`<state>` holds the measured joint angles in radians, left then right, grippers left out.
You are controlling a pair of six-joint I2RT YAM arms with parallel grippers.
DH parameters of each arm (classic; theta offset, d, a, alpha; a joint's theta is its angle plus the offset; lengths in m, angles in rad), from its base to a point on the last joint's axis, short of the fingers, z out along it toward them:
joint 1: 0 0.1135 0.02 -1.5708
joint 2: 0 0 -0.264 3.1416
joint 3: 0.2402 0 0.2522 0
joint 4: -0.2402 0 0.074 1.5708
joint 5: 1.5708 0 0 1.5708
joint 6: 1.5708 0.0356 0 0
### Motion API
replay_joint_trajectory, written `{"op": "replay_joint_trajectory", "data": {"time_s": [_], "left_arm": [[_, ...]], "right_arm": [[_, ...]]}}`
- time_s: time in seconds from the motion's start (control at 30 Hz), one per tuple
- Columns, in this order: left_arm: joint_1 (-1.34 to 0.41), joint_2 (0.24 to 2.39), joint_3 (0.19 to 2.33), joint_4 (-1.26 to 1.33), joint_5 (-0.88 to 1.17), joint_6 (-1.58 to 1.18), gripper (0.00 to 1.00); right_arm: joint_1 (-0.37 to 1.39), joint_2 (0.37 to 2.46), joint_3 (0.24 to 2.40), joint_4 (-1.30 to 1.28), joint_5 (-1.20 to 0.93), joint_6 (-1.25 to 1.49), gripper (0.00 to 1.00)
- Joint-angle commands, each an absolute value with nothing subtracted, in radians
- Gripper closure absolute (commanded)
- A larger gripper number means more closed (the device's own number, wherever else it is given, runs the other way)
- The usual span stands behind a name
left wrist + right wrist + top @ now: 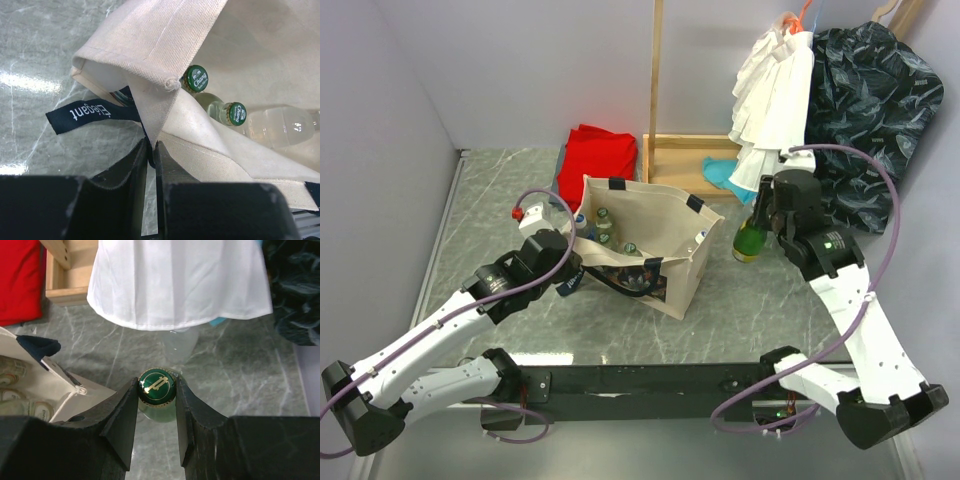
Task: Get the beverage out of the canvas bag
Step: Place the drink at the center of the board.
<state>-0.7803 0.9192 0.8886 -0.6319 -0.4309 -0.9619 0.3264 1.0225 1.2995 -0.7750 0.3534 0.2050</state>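
The beige canvas bag [665, 225] stands open mid-table, with several capped bottles [604, 222] inside. My left gripper [575, 272] is shut on the bag's near-left rim; the left wrist view shows the canvas bag [165, 40] fabric pinched between the jaws of that gripper [151, 147], with green Chang caps [196, 80] just beyond. My right gripper [767, 212] is shut on the cap of a green beverage bottle [751, 240], which stays upright just outside the bag's right side. From the right wrist, the gripper [156, 386] flanks the beverage's green-and-gold cap [157, 384], and the bag corner [55, 385] lies left.
A red folded cloth [595, 155] lies behind the bag. A wooden stand [670, 150] rises at the back, with a teal cloth [730, 175] at its foot. A white garment [775, 90] and a dark patterned one [875, 100] hang at the back right. A wall [380, 150] closes the left.
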Motion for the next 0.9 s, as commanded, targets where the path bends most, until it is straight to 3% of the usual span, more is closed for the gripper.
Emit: {"op": "replay_joint_trajectory", "data": {"time_s": [0.0,0.3,0.87], "left_arm": [[-0.782,0.917,0.893,-0.621,-0.407,-0.945,0.84],[-0.782,0.916,0.893,-0.617,-0.405,-0.942,0.83],[-0.782,0.923,0.905,-0.627,-0.414,-0.942,0.84]], "right_arm": [[0.321,0.979,1.263,-0.536,0.348,0.23,1.0],[0.316,0.973,1.115,-0.401,0.336,0.262,1.0],[0.314,1.109,1.077,-0.305,0.321,0.245,1.0]]}}
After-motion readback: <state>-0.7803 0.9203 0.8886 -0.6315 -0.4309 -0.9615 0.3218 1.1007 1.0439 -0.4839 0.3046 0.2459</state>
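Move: The green bottle already hangs by its cap from the right fingers. Its likely standing spot on the board is about 6 cm ahead, 3 cm left and some 29 cm below the right hand. The clear bottle stands about 11 cm ahead and 4 cm right; the white dress's hem is roughly 8 cm ahead and 3 cm right, the bag's right rim corner 10 cm left and 2 cm back, both about 8 cm below. From the left hand that spot is some 40 cm right, 10 cm ahead and 20 cm below. Downward for the most part, about 8 cm, the right hand lowers the green bottle towards the open board between the bag and the clear bottle. It sinks quickly at first, then nearly levels out and eases some 4 cm forward overall, drifting a little left, with the fingers keeping their pinch on the cap. The left hand stays put, still holding the bag's rim. ##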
